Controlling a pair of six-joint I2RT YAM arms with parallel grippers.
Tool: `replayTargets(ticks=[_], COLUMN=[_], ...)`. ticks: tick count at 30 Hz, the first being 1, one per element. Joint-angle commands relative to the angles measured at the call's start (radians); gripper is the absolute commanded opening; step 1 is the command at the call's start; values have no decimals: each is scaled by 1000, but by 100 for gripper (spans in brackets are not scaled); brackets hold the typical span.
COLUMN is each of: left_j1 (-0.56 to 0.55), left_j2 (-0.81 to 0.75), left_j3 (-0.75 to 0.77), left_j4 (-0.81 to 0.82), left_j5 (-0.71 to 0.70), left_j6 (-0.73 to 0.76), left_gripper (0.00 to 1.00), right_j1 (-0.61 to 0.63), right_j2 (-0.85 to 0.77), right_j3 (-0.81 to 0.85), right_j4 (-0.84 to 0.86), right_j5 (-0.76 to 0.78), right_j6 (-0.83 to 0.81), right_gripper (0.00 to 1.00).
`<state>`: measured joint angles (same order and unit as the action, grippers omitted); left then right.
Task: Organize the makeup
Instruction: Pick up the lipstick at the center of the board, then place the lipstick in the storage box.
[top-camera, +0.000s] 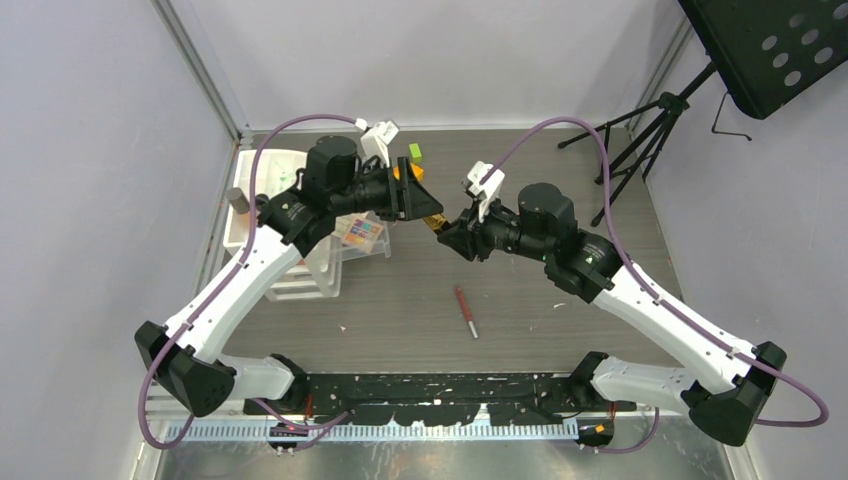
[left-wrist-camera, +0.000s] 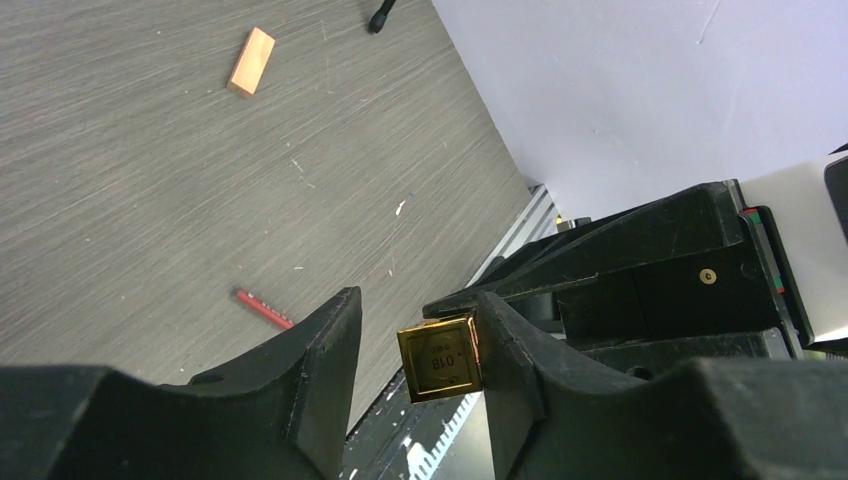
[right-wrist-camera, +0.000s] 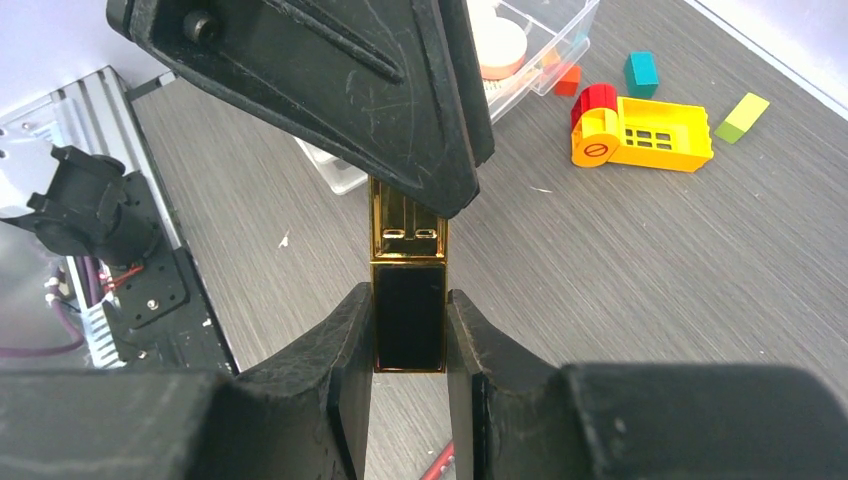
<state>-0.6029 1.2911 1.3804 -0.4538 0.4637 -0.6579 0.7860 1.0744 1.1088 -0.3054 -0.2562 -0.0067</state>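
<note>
The gold-black lipstick (top-camera: 434, 222) hangs level above the table between my two grippers. My right gripper (right-wrist-camera: 409, 298) is shut on its black half (right-wrist-camera: 410, 335). My left gripper (left-wrist-camera: 416, 318) is open around the gold end (left-wrist-camera: 440, 358): one finger touches the gold end and a gap shows at the other. In the top view the left gripper (top-camera: 425, 207) and the right gripper (top-camera: 452, 232) face each other at mid table. A red pencil (top-camera: 466, 311) lies on the table nearer the bases. An eyeshadow palette (top-camera: 362, 232) sits in the clear organizer (top-camera: 300, 275).
A yellow-and-red toy brick (right-wrist-camera: 645, 132) lies on the table with teal (right-wrist-camera: 641, 72), red (right-wrist-camera: 569, 80) and green (right-wrist-camera: 742, 117) blocks round it. A small peach-coloured piece (left-wrist-camera: 251, 61) lies apart. A black tripod (top-camera: 650, 120) stands at the back right.
</note>
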Motion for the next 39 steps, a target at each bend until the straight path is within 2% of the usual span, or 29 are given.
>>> replayTargets(ticks=[1, 15, 17, 22, 24, 26, 28, 30, 33, 39], left_j1=[-6, -6, -5, -5, -4, -4, -4, -1, 22, 62], left_j2=[-7, 23, 26, 31, 32, 34, 33, 23, -9, -98], left_j3=[36, 42, 43, 43, 47, 63, 71, 73, 45, -71], left_j4=[20, 29, 31, 38, 31, 9, 2, 18, 94, 362], left_j5=[7, 44, 44, 51, 47, 29, 18, 0, -15, -26], left_j6=[4, -15, -18, -27, -26, -17, -15, -24, -67, -258], left_gripper=[46, 41, 37, 16, 9, 3, 0, 0, 0, 0], right_j1=[8, 11, 11, 15, 15, 15, 15, 15, 15, 15], right_j2=[-10, -9, -8, -14, -20, -31, -52, -81, -137, -222], right_j3=[-6, -14, -14, -21, -23, -20, -23, -39, -93, -284], right_j4=[86, 94, 93, 97, 100, 109, 140, 186, 314, 698], right_j5=[61, 122, 120, 133, 144, 153, 159, 158, 150, 151], right_j6=[-24, -45, -44, -44, -44, -44, -42, -33, -1, 20], right_gripper=[10, 10, 10, 11, 16, 29, 42, 49, 55, 59])
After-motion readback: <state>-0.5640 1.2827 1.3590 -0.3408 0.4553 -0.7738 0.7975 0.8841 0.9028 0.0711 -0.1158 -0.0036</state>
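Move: The gold-and-black lipstick is in the air, still gripped by the right hand, its middle about 3 cm left and 1 cm ahead of that hand's point. It already reaches between the left hand's part-open fingers, some 2 cm right and 1 cm back of that hand. Also from the left hand, a red pencil lies roughly 7 cm right, 8 cm back and 33 cm below, the colour palette 13 cm left, 3 cm ahead and 27 cm below, and the yellow toy 20 cm ahead, 5 cm left and 32 cm below. The lipstick changes hands in mid-air: the right hand eases it forward about 2 cm, and the left, almost still, closes its fingers on the gold end. Only then do the right fingers open, that hand rising about 6 cm and drawing slightly back and right, its fingertips tilting up some 20 degrees. The left keeps its pinch, finally moving forward and up about 2 cm. ##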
